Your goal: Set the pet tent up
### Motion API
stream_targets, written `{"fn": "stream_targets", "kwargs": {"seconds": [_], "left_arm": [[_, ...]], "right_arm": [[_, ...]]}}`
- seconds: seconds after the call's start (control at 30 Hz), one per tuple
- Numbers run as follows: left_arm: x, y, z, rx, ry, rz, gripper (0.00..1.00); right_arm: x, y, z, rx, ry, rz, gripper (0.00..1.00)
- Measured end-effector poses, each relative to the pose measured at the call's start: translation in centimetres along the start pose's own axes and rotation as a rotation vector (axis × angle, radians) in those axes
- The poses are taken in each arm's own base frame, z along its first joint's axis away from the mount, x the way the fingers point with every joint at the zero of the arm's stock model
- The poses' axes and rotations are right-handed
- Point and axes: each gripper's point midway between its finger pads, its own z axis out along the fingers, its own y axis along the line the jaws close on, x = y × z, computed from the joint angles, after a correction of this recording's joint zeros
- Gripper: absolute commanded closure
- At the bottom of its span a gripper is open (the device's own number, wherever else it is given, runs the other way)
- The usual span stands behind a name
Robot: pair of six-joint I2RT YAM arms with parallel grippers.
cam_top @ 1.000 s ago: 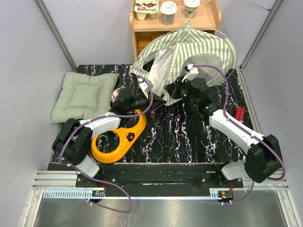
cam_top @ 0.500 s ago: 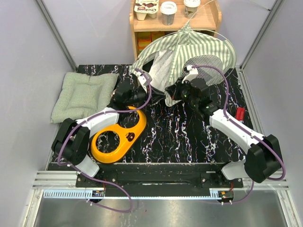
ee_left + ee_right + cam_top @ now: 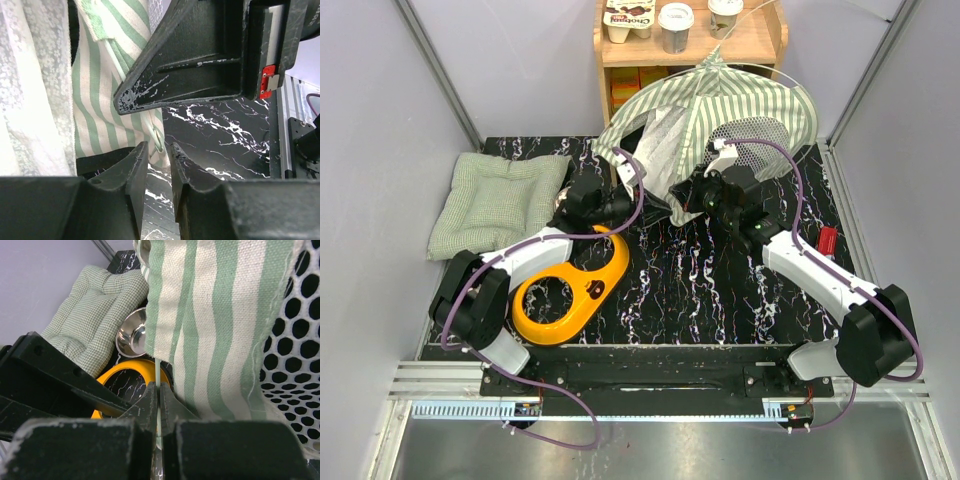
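The pet tent [image 3: 720, 110], striped sage green and white with a white mesh panel, stands half raised at the back of the table. My right gripper [image 3: 158, 390] is shut on one of its thin white poles [image 3: 158, 371], just below the striped fabric [image 3: 215, 325]. In the top view that gripper [image 3: 688, 197] sits under the tent's front edge. My left gripper [image 3: 159, 152] is open by a narrow gap with nothing between the fingers. A small fabric loop [image 3: 158, 136] at the tent's hem lies just past its tips. The left gripper [image 3: 618, 205] is close to the tent's left corner.
A green quilted cushion [image 3: 498, 200] lies at the back left. A yellow bowl holder [image 3: 570, 290] lies by the left arm, with a steel bowl [image 3: 563, 203] behind it. A wooden shelf [image 3: 690, 50] with cups stands behind the tent. A small red object [image 3: 827, 240] lies at the right.
The left gripper's jaws have parted a little, and it shifted slightly near the tent's left corner. The tent's left side has changed shape. The right gripper has kept its grip.
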Motion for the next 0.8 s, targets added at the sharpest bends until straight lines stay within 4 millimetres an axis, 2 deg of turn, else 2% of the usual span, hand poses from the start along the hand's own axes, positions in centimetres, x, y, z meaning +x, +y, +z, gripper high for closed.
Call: {"fn": "stream_targets", "kwargs": {"seconds": [0.13, 0.2, 0.27, 0.3, 0.33, 0.57, 0.8], "left_arm": [[0.6, -0.2, 0.0, 0.002, 0.023, -0.007, 0.75], [0.8, -0.4, 0.1, 0.006, 0.03, -0.008, 0.81], [1.0, -0.5, 0.2, 0.009, 0.034, -0.007, 0.9], [1.0, -0.5, 0.2, 0.008, 0.036, -0.004, 0.98], [1.1, -0.5, 0.2, 0.006, 0.039, -0.003, 1.0], [1.3, -0.4, 0.1, 0.003, 0.056, -0.015, 1.0], [0.1, -0.3, 0.4, -0.011, 0.086, -0.038, 1.0]], "right_arm": [[0.0, 0.0, 0.0, 0.0, 0.0, 0.0, 1.0], [0.0, 0.0, 0.0, 0.0, 0.0, 0.0, 1.0], [0.0, 0.0, 0.0, 0.0, 0.0, 0.0, 1.0], [0.0, 0.0, 0.0, 0.001, 0.002, 0.0, 1.0], [0.1, -0.1, 0.0, 0.002, 0.004, 0.0, 1.0], [0.4, -0.2, -0.1, 0.008, 0.015, -0.005, 1.0], [0.3, -0.2, -0.1, -0.003, 0.015, -0.036, 1.0]]}}
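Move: The tent's bottom corner, where the white pole meets the striped sleeve, sits right at the left fingertips, about 1 cm to their right and 1 cm below. The right fingers hold the pole higher up; the corner lies roughly 3 cm back, 2 cm left and 4 cm below them. From the left hand, the tent body spreads about 18 cm ahead and 9 cm right, and the yellow tray lies some 19 cm back, 26 cm left and 15 cm below. The tent corner with its pole is between the partly open left fingers, which sink about 1 cm alongside it and shut, pinching the corner at their tips. The left hand then lifts back up by about 1 cm, rolling only slightly. The right fingers stay shut on the pole above and hold nearly still. ##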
